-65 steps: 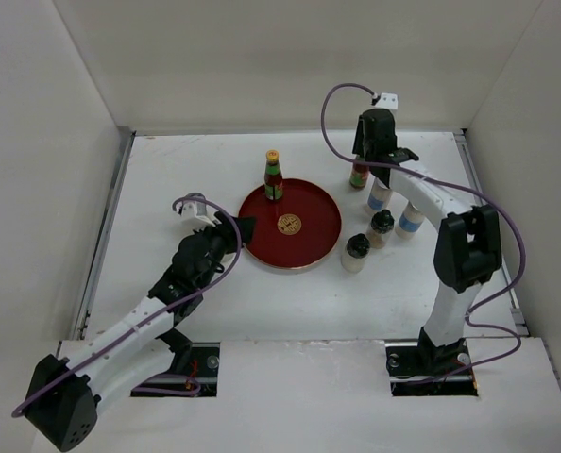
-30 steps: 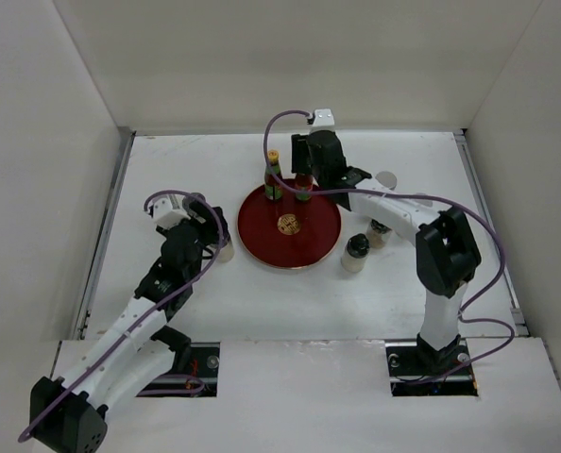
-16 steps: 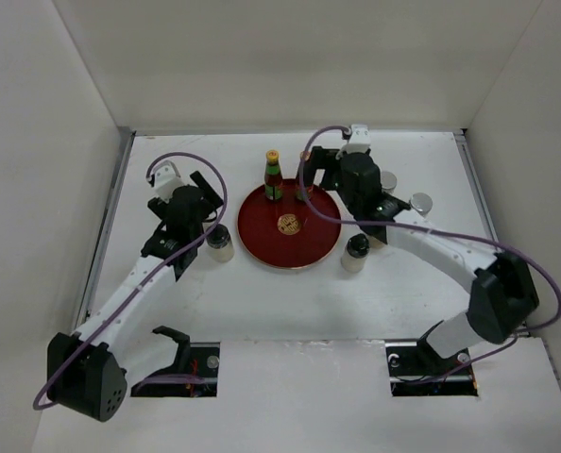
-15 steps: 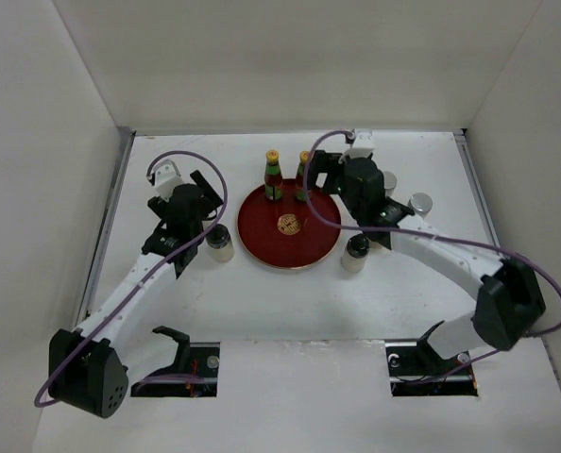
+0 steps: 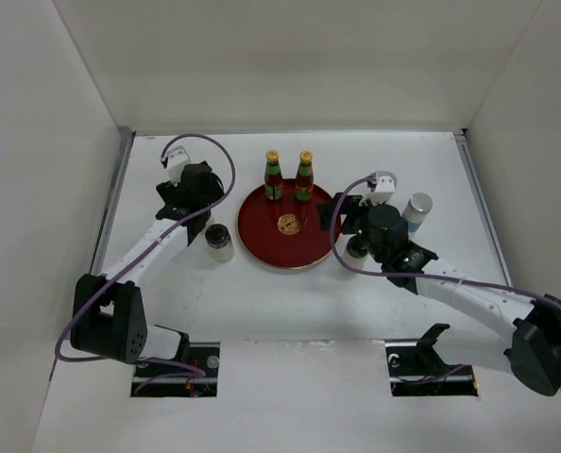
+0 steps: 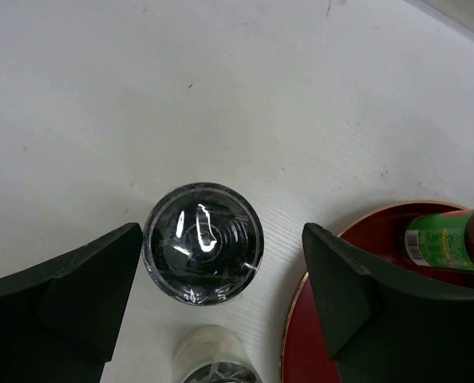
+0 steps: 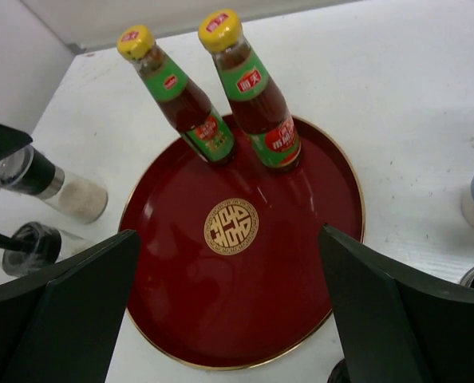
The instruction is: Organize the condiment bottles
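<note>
Two slim red bottles (image 5: pixel 273 176) (image 5: pixel 305 176) with yellow caps stand side by side on the far part of the round red tray (image 5: pixel 262 241); both show in the right wrist view (image 7: pixel 181 100) (image 7: pixel 257 100). My left gripper (image 5: pixel 194 193) is open, straddling a dark-lidded jar (image 6: pixel 203 242) without touching it. A second dark-lidded jar (image 5: pixel 219 243) stands just nearer, left of the tray. My right gripper (image 5: pixel 333 215) is open and empty over the tray's right edge (image 7: pixel 345 183). A silver-topped shaker (image 5: pixel 416 209) stands right of it. A dark jar (image 5: pixel 358 248) peeks out beside the right wrist.
White walls close in the table on the left, far and right sides. The tray's gold emblem (image 5: pixel 288 224) marks its bare centre. The left arm's two jars also show at the left of the right wrist view (image 7: pixel 53 187) (image 7: pixel 25 239).
My right gripper has let go of the second red bottle on the tray and pulled back toward me and right. My left gripper has moved farther away, over a jar.
</note>
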Tool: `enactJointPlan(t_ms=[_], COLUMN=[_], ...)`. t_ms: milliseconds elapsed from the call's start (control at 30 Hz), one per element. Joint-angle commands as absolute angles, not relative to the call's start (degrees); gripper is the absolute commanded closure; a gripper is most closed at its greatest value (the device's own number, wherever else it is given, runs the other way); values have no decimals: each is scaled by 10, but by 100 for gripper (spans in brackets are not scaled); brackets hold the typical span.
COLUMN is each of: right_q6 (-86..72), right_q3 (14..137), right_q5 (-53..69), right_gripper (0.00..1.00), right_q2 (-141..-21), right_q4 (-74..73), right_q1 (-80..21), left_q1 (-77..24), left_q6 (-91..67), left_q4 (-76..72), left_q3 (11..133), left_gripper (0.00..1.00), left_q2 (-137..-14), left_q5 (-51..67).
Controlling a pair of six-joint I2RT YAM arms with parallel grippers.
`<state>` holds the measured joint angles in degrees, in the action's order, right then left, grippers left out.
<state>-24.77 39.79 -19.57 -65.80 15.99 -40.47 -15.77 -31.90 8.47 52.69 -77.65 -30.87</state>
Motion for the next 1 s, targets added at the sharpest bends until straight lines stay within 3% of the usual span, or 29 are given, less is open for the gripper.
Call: enactJointPlan(t_ms=[0,333,500,567,767,967], right_q6=[-266,-275,-275,-275,-277,-277], right_q3=[386,371,371,371,371,368], right_q5=[-178,-171,-171,-171,-171,-171], right_gripper=[0,0,0,0,0,0], right_q2=[-640,-621,-629,-632,-644,-640], right_q4=[217,218,218,218,222,222], right_q1=[-405,-399,-399,-398,-397,-393], left_q1=[-152,-143,-144,-154,-228,-281], left_q6=[-307,-303,-300,-294,-235,-214], left_q4=[77,73,69,56,11,-11], left_q3=[556,543,553,562,627,670], left_gripper=[21,28,57,62,63,63], left_q2=[-784,-812,-796,-770,-730,-780], left_q5=[-309,-306,-307,-308,-312,-310])
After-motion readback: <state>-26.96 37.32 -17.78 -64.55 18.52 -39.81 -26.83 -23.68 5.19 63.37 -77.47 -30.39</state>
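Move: The black-capped grinder stands between the open left fingers, its middle about 1 cm ahead and 6 cm below the left hand. The spice jar is 6 cm back and 5 cm right of the grinder. The tray's centre lies some 20 cm right of the left hand, its two sauce bottles about 8 cm ahead and 17 and 24 cm right. From the right hand the grinder is roughly 32 cm left and 7 cm ahead. The left hand sinks slightly, pinches the grinder's cap, then lifts about 11 cm, swinging right towards the bottles. ##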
